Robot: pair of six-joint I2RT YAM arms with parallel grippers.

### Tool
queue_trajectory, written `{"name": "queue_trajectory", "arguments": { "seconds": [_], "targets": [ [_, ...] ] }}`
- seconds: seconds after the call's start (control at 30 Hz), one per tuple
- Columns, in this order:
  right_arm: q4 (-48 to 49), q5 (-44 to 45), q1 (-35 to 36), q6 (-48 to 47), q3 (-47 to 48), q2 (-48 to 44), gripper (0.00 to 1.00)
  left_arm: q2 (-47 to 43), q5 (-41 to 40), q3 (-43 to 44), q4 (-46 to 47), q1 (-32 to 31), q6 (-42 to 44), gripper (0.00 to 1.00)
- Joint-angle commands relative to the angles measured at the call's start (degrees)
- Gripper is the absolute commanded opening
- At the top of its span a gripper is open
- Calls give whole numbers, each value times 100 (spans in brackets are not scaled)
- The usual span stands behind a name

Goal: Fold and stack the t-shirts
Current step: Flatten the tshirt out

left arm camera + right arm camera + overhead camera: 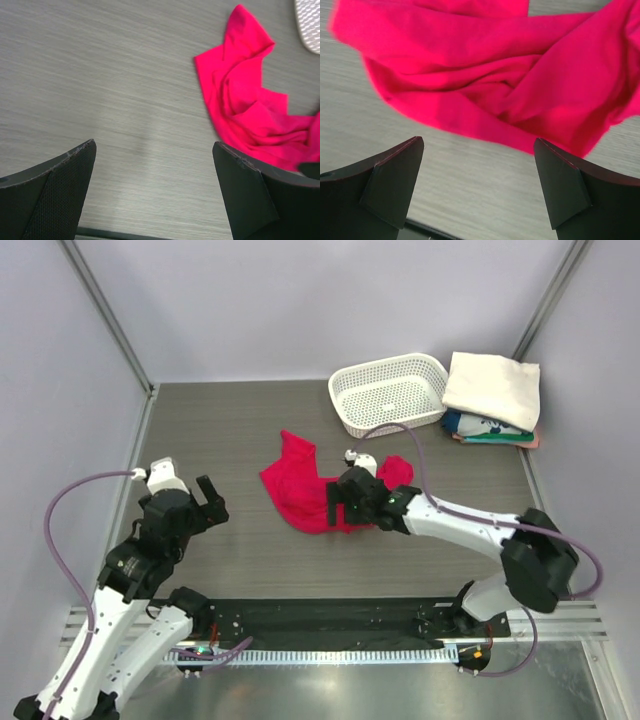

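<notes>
A crumpled crimson-red t-shirt [298, 485] lies in a heap mid-table. My right gripper [333, 505] hovers open at its near right edge; in the right wrist view the red cloth [495, 75] lies just beyond the gripper [477, 167], with only bare table between the fingers. My left gripper [214, 500] stands open to the left of the shirt, apart from it. The left wrist view shows the red shirt [250, 110] ahead and to the right of the empty gripper [155, 172]. At the back right, a cream-white t-shirt [492, 385] tops a folded stack with a teal-printed t-shirt [484, 428] below it.
A white perforated basket [390, 390] stands at the back, left of the folded stack; its corner [310, 25] shows in the left wrist view. Grey walls close off the left, back and right. A black strip [320, 618] runs along the near edge between the arm bases.
</notes>
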Motion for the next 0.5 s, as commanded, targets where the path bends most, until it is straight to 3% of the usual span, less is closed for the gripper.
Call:
{"name": "queue_trajectory", "arguments": {
  "seconds": [0.0, 0.13, 0.27, 0.4, 0.47],
  "targets": [
    [214, 314, -28, -25, 740, 416, 98, 186, 447, -59, 801, 23, -124, 100],
    [-119, 1010, -211, -113, 989, 365, 100, 1529, 782, 142, 1924, 32, -213, 100],
    [-181, 582, -1184, -165, 367, -240, 100, 3426, 1167, 765, 2990, 137, -282, 100],
    [-225, 134, -1915, -490, -153, -1006, 100, 5945, 1931, 2247, 3527, 453, -458, 100],
    [-322, 18, -2049, -648, -277, -1409, 99, 6627, 2065, 2821, 3659, 550, -432, 99]
  ]
}}
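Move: The red t-shirt lies crumpled below. Its far-left tip is about 24 cm ahead of my left hand, 14 cm to the right and 19 cm down; its left corner is some 14 cm ahead and 9 cm right. From my right hand, the shirt's bunched right end is roughly 10 cm ahead, 12 cm right and 7 cm lower, with the empty basket about 30 cm ahead and 12 cm right. I swing my left hand fast out over the shirt's far-left tip, some 20 cm forward, 12 cm right and 8 cm down, tipping its open fingers further down. Meanwhile my right hand, also open, slides across above the shirt towards its bunched right end, first forward, then about 11 cm right and slightly up, turning some 20 degrees clockwise. ##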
